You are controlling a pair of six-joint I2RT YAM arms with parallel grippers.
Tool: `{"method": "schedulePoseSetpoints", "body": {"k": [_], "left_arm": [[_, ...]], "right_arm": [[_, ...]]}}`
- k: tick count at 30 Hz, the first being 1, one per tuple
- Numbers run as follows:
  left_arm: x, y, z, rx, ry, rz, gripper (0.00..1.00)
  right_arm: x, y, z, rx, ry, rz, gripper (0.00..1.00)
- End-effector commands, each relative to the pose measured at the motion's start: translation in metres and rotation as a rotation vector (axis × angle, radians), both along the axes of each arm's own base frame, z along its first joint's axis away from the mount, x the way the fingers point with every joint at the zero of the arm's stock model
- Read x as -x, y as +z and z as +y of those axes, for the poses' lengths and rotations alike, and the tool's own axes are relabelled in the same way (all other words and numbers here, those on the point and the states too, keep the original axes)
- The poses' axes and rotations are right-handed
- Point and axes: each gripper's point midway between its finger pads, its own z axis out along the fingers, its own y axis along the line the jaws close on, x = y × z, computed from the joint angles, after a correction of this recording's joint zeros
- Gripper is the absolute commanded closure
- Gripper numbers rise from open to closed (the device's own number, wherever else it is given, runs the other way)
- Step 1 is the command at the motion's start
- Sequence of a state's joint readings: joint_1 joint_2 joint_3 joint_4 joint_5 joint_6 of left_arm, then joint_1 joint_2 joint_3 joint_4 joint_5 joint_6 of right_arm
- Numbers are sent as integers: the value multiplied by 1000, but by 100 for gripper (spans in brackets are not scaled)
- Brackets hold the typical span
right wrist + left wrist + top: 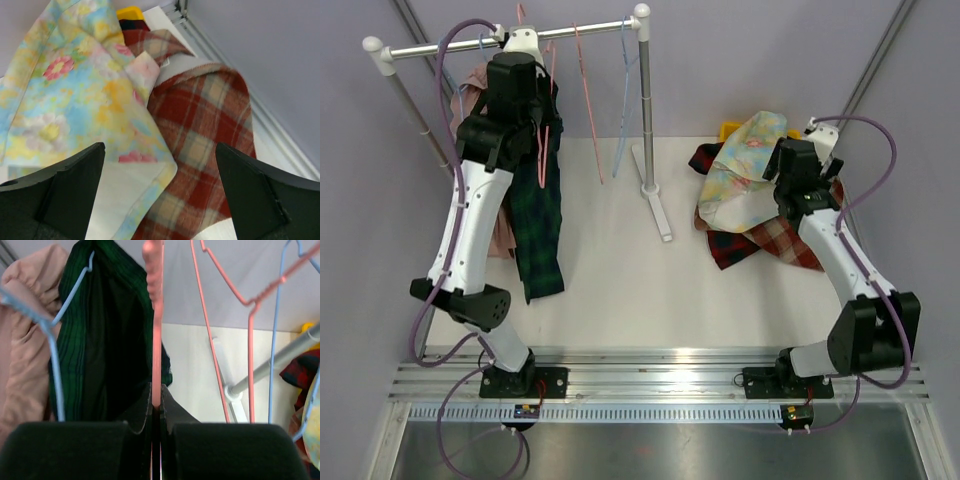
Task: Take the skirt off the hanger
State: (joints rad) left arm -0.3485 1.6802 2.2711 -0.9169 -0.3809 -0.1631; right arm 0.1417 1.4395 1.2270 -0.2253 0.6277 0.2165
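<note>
A pale floral skirt [745,165] [85,85] lies crumpled on a pile of red plaid cloth [775,240] [210,130] at the right of the table. My right gripper [772,166] [159,147] hovers well above the pile, open, with nothing between its fingers. Up at the rack, my left gripper [527,42] [156,396] is shut on the thin wire of a bare pink hanger [156,315] [550,90].
The clothes rack [643,100] stands at the back left. It carries a dark green plaid garment [540,220] [100,340] on a blue hanger [55,340], a beige garment [470,100] [20,350], and bare pink [585,95] and blue [625,110] hangers. A yellow object [730,127] sits behind the pile.
</note>
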Motion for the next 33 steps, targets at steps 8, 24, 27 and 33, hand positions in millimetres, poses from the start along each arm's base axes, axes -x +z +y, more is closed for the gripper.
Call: {"method": "schedulePoseSetpoints", "body": {"k": [8,24,27,33], "left_arm": [[-38,1,-46,153,-176,-37,100],[40,31,14,85,-35,-72,28],[47,26,28,78,-3,-62,28],[47,10,51,80,59,-51,30]], "right_arm": [[49,-1,35,-263,127,-151,1],[76,29,40,-290,177,-187,1],[81,33,41,-287,192,-187,1],[86,36,43,-277,215,-179,1]]}}
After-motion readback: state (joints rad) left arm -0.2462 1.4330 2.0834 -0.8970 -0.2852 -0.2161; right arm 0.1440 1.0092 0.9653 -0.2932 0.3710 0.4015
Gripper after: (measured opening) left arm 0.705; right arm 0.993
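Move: The left hand holds the emptied pink hanger; its place on the rod is about 5 cm ahead, 4 cm to the right, at roughly hand height. The green plaid skirt hangs some 4 cm left, 2 cm ahead and 14 cm lower; another pink hanger is 8 cm right, a blue one 13 cm right, both 3 cm ahead, 8 cm lower. From the right hand that place is some 45 cm left, 5 cm ahead, 20 cm up. Forward and right about 4 cm each and down some 6 cm, the left hand lowers the held pink hanger onto the rod, then opens wide and lets go of it. From there the hand backs off roughly 9 cm, up and to the left, away from the hanger. The right hand, still open, draws back about 8 cm and a little left from the dropped skirts, rolling its left side up. ##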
